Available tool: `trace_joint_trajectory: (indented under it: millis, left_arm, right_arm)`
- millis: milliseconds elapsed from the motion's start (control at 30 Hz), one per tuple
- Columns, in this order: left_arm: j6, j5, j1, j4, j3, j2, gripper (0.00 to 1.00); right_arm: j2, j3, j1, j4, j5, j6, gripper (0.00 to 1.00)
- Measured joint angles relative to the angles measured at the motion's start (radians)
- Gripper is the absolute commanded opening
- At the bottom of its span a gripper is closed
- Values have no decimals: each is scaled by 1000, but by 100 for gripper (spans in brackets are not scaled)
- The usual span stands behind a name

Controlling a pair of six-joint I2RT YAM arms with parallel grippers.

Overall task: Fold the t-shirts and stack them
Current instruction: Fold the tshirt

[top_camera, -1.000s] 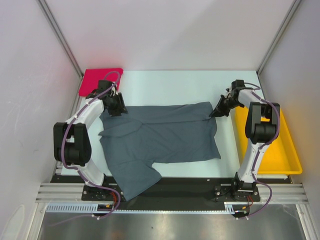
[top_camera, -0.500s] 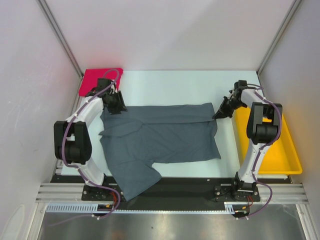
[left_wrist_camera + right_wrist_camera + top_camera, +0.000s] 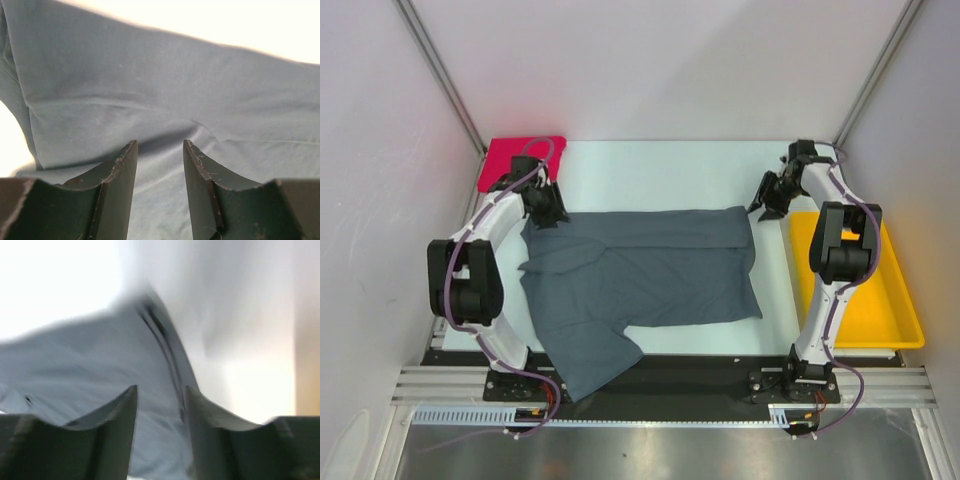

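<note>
The slate-grey t-shirt point(image 3: 650, 265) lies spread across the middle of the table, its top edge folded over and one sleeve point(image 3: 585, 355) trailing toward the near edge. The pinkish-red board lies flat at the far left corner. My left gripper point(image 3: 546, 211) hovers at the grey shirt's far left corner; in the left wrist view it point(image 3: 160, 145) is open, with grey cloth point(image 3: 150, 75) under it and nothing pinched. My right gripper point(image 3: 767, 200) is just beyond the far right corner, and in its blurred wrist view it point(image 3: 161, 389) is open over the shirt's edge point(image 3: 75, 360).
A yellow plastic tray point(image 3: 895, 310) stands along the right side, beside the right arm. White walls enclose the table at the back and on both sides. The arms' bases and a rail run along the near edge.
My right gripper has opened, let go of the grey shirt's far right corner and drawn back toward the far right. The left gripper has shifted slightly farther back, still open.
</note>
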State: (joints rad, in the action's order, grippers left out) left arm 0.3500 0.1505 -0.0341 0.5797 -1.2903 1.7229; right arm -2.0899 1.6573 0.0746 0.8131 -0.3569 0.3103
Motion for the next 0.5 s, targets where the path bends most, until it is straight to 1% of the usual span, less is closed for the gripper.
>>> trace_joint_trajectory:
  millis: [67, 133, 200, 333, 500]
  left_arm:
    - [0, -2, 2, -2, -11, 18, 47]
    - [0, -2, 5, -5, -25, 47, 47]
    - [0, -6, 6, -11, -41, 83, 47]
    - [2, -6, 13, -18, -68, 150, 46]
    - [26, 4, 20, -27, -85, 184, 46]
  right_arm:
    - [-40, 90, -11, -23, 3, 3, 45]
    - [-90, 180, -26, -29, 4, 9, 47]
    - [-132, 238, -39, -32, 5, 10, 48]
    - [-213, 306, -55, -6, 18, 11, 48]
    - [-270, 320, -58, 24, 28, 8, 48]
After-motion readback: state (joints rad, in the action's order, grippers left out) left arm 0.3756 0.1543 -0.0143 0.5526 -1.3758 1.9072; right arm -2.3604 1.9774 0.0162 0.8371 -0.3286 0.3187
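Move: The far right corner of the folded grey t-shirt is my right hand's mark: about 6 cm ahead, 2 cm to the left and 4 cm down. The yellow bin's middle is roughly 16 cm back and 20 cm to the right of that hand. For my left hand, the shirt's far folded edge runs some 6 cm straight ahead and 8 cm below. The red folded t-shirt is about 21 cm ahead and 12 cm left of the left hand. I swing my half-open right hand quickly forward over the shirt's far right corner, about 6 cm and slightly left, rising a little first and then dropping so its fingertips straddle the corner, pads still apart. My left hand sinks about 4 cm and eases forward towards the far folded edge, tipping slightly steeper, fingers staying half open and still clear of the cloth. ##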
